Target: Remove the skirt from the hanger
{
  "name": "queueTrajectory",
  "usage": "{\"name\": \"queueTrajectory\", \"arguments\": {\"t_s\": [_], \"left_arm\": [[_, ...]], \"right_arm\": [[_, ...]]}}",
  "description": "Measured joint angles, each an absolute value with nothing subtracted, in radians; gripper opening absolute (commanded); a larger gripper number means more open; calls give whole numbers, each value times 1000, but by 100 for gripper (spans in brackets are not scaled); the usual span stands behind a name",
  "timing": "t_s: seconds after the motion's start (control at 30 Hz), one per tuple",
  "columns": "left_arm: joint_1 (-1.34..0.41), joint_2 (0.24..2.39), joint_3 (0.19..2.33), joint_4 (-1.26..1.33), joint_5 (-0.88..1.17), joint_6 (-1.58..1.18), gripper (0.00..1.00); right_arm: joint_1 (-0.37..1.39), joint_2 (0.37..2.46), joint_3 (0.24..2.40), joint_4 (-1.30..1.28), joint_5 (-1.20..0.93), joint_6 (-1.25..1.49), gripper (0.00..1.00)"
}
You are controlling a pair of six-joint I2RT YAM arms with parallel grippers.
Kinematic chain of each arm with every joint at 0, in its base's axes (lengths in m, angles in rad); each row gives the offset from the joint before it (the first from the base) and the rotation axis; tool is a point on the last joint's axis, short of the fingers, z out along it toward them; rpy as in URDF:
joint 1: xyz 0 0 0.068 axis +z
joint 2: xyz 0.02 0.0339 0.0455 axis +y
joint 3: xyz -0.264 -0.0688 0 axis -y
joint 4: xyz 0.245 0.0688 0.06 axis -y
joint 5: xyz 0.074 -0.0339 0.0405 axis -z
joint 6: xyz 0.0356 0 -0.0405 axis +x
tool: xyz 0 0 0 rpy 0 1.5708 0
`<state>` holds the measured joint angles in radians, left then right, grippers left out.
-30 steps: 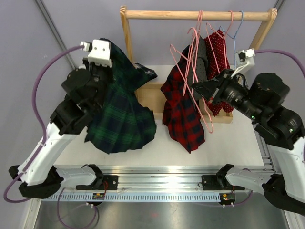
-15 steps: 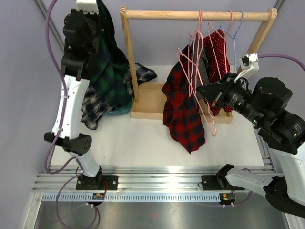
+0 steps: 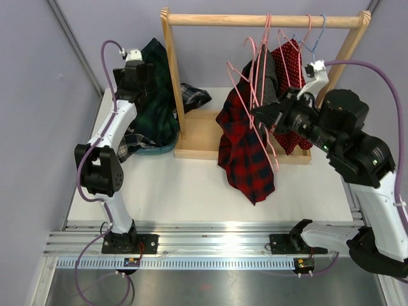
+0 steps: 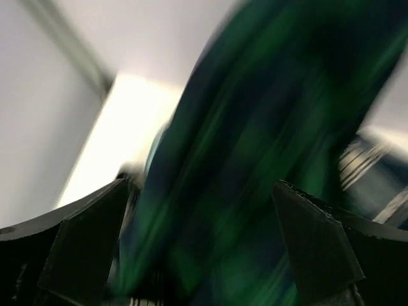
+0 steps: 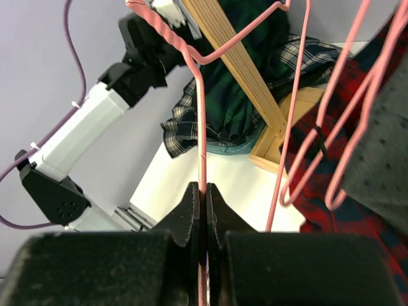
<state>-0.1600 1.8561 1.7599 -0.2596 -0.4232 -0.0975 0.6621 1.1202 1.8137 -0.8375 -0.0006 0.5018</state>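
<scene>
The dark green plaid skirt (image 3: 157, 102) slumps at the far left, draping onto a clothes pile beside the rack post. In the left wrist view it is a blurred green cloth (image 4: 255, 159). My left gripper (image 3: 144, 78) is raised against its top, with the jaws of the left gripper (image 4: 199, 191) wide open and the cloth between them. My right gripper (image 3: 257, 113) is shut on the wire of a bare pink hanger (image 3: 244, 89) that is off the rail. The right wrist view shows the right gripper (image 5: 204, 189) pinching that hanger (image 5: 199, 127).
A wooden rack (image 3: 255, 20) stands at the back with a box base (image 3: 197, 137). On it hang a red plaid skirt (image 3: 245, 156), a grey garment (image 3: 271, 80), a red dotted garment (image 3: 292, 60) and more hangers. A grey checked cloth (image 3: 129, 145) lies under the pile.
My left arm swung the green skirt down, then opened its jaws; the skirt now sags onto the pile. My right gripper kept hold of the hanger.
</scene>
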Motion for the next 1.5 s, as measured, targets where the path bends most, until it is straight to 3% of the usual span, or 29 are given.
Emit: {"name": "queueTrajectory", "arguments": {"t_s": [0.2,0.57,0.87,1.07,1.1,1.13,1.17,1.2,1.27,1.5], "left_arm": [[-149,1663,1504,-322,-426,-217,99],[-252,747,1170,-291,-345,-282,99],[-305,495,858,-464,-196,-363,99],[-309,397,807,-564,-183,-361,99],[-309,392,807,-569,-184,-358,99],[-309,392,807,-576,-185,-353,99],[-309,393,807,-583,-186,-348,99],[-309,395,807,-590,-187,-344,99],[-309,399,807,-597,-189,-337,99],[-312,482,804,-603,-307,-308,99]], "right_arm": [[662,1289,1909,-780,-46,502,0],[662,1642,2266,-722,-76,504,0],[662,1868,2484,-711,-41,502,0],[662,1920,2467,-726,-18,512,0],[662,1917,2445,-723,-11,516,9],[662,1909,2415,-717,-10,520,25],[662,1900,2384,-704,-10,527,62],[662,1889,2356,-699,-9,535,79],[662,1855,2288,-702,-8,534,99],[662,1722,2249,-768,10,514,99]]}}
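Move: The right hand still grips the empty pink hanger. Its place on the bar lies some 25 cm ahead, 19 cm left and a little above; the rack's left post stands about 6 cm farther left, the occupied pink hangers about 23 cm ahead of the hand. The red plaid skirt is roughly 17 cm ahead of that hand and 25 cm lower; from the open left hand, about 12 cm back and 37 cm right, with the basket right below. Keeping its pinch on the empty hanger, the right hand carries it about 18 cm forward and 14 cm left to the bar's left end, sinks some 5 cm to hook it on, then opens and starts backing off to the right. The open left hand leaves the green skirt and basket, arcing up and back down as it retreats about 33 cm towards the base. ##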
